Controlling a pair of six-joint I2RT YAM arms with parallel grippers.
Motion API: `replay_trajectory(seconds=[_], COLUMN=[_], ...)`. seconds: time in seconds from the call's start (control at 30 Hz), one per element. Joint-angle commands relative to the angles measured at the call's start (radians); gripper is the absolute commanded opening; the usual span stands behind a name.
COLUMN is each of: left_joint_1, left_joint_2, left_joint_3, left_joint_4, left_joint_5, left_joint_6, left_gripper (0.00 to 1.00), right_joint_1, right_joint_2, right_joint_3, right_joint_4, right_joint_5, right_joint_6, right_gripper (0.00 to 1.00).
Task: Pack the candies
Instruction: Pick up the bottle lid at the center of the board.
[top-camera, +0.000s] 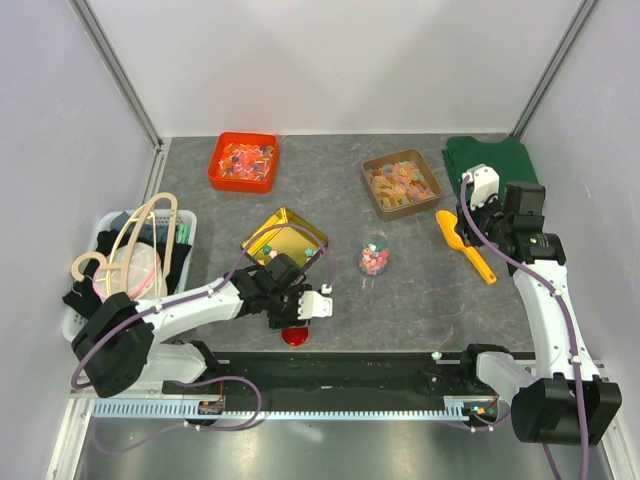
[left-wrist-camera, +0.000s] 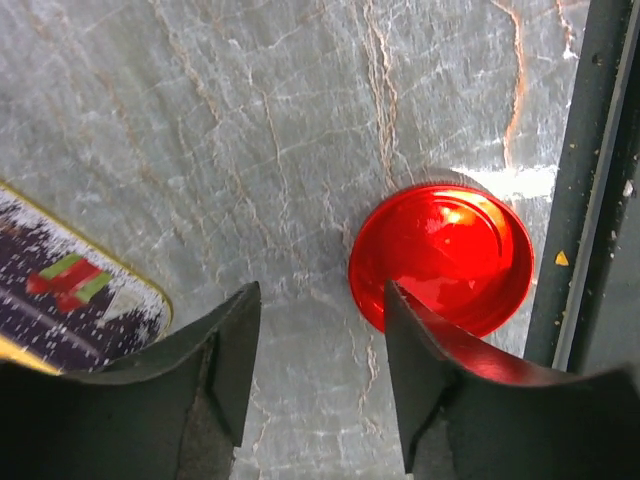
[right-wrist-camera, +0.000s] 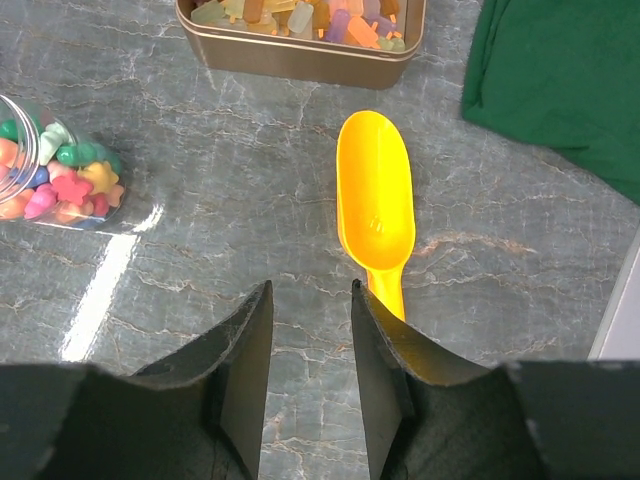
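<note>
The candies (top-camera: 374, 260), small chunky sweets in mixed colours, fill a clear jar (right-wrist-camera: 40, 215) in the middle of the table; the same candies (right-wrist-camera: 60, 180) show at the left of the right wrist view. A red round lid (left-wrist-camera: 450, 250) lies flat near the front edge, where the top view also shows the lid (top-camera: 294, 337). My left gripper (left-wrist-camera: 320, 300) hangs open just left of it with the lid's left rim between its fingers. From above, the left gripper (top-camera: 302, 312) sits just behind the lid. My right gripper (right-wrist-camera: 310, 290) is open and empty over the handle end of a yellow scoop (right-wrist-camera: 376, 200).
An orange-red tray (top-camera: 216, 172) of wrapped sweets and a brown tray (top-camera: 372, 196) of gummies stand at the back. A yellow tin (top-camera: 284, 238) lies behind the left gripper. A green cloth (top-camera: 490, 160) is back right, a white basket (top-camera: 72, 318) with hangers at left. A black rail (left-wrist-camera: 590, 200) borders the lid.
</note>
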Motion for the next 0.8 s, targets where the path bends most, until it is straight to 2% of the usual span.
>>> replay_trajectory(seconds=[0.0,0.03,0.13,0.2,0.23,0.3,0.37,0.53,0.77], left_joint_1=[-0.017,-0.019,-0.020,-0.022,-0.022,-0.022,-0.022,-0.020,-0.016], left_joint_2=[0.029,0.034,0.058,0.078,0.084,0.101,0.109,0.115,0.121], left_joint_3=[0.008,0.006,0.006,0.005,0.005,0.008,0.014,0.049,0.144], left_joint_4=[0.059,0.062,0.076,0.085,0.091,0.097,0.102,0.101,0.056], left_joint_5=[0.010,0.010,0.013,0.016,0.016,0.015,0.015,0.053,0.225], left_joint_6=[-0.029,-0.029,-0.029,-0.030,-0.029,-0.029,-0.029,-0.038,-0.078], left_gripper=[0.56,0.51,0.43,0.32,0.23,0.10,0.02,0.02,0.02], right_joint_1=[-0.001,-0.001,-0.001,-0.001,-0.001,-0.001,-0.001,-0.001,-0.001], right_joint_2=[0.003,0.001,0.001,0.003,0.004,0.006,0.007,0.015,-0.004], right_joint_3=[-0.004,-0.004,-0.005,-0.007,-0.007,-0.008,-0.008,-0.010,-0.012], right_joint_4=[0.037,0.037,0.037,0.039,0.039,0.039,0.040,0.037,0.029], right_joint_5=[-0.030,-0.031,-0.033,-0.033,-0.031,-0.030,-0.030,-0.036,-0.106], right_joint_6=[0.012,0.012,0.014,0.014,0.014,0.014,0.012,0.011,0.000], right_gripper=[0.43,0.43,0.43,0.43,0.43,0.42,0.42,0.42,0.42])
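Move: The red bottle lid lies just beside the left hand, about 3 cm back towards the base and 2 cm to its right, some 2 cm lower; the nearer finger already overhangs the lid's outer edge. The gold tray is about 15 cm straight ahead of that hand, and the candy jar some 12 cm ahead and 18 cm to its right. From the right hand the lid is roughly 38 cm left, 17 cm back and 19 cm down. The lid's forward rim gets pinched between the left fingertips, one finger inside and one outside, as the half-open fingers sink about 1 cm and shut. All the while the left hand travels to the right, some 3.5 cm in all, fastest at the end, taking the lid along and rising again about 1 cm. ##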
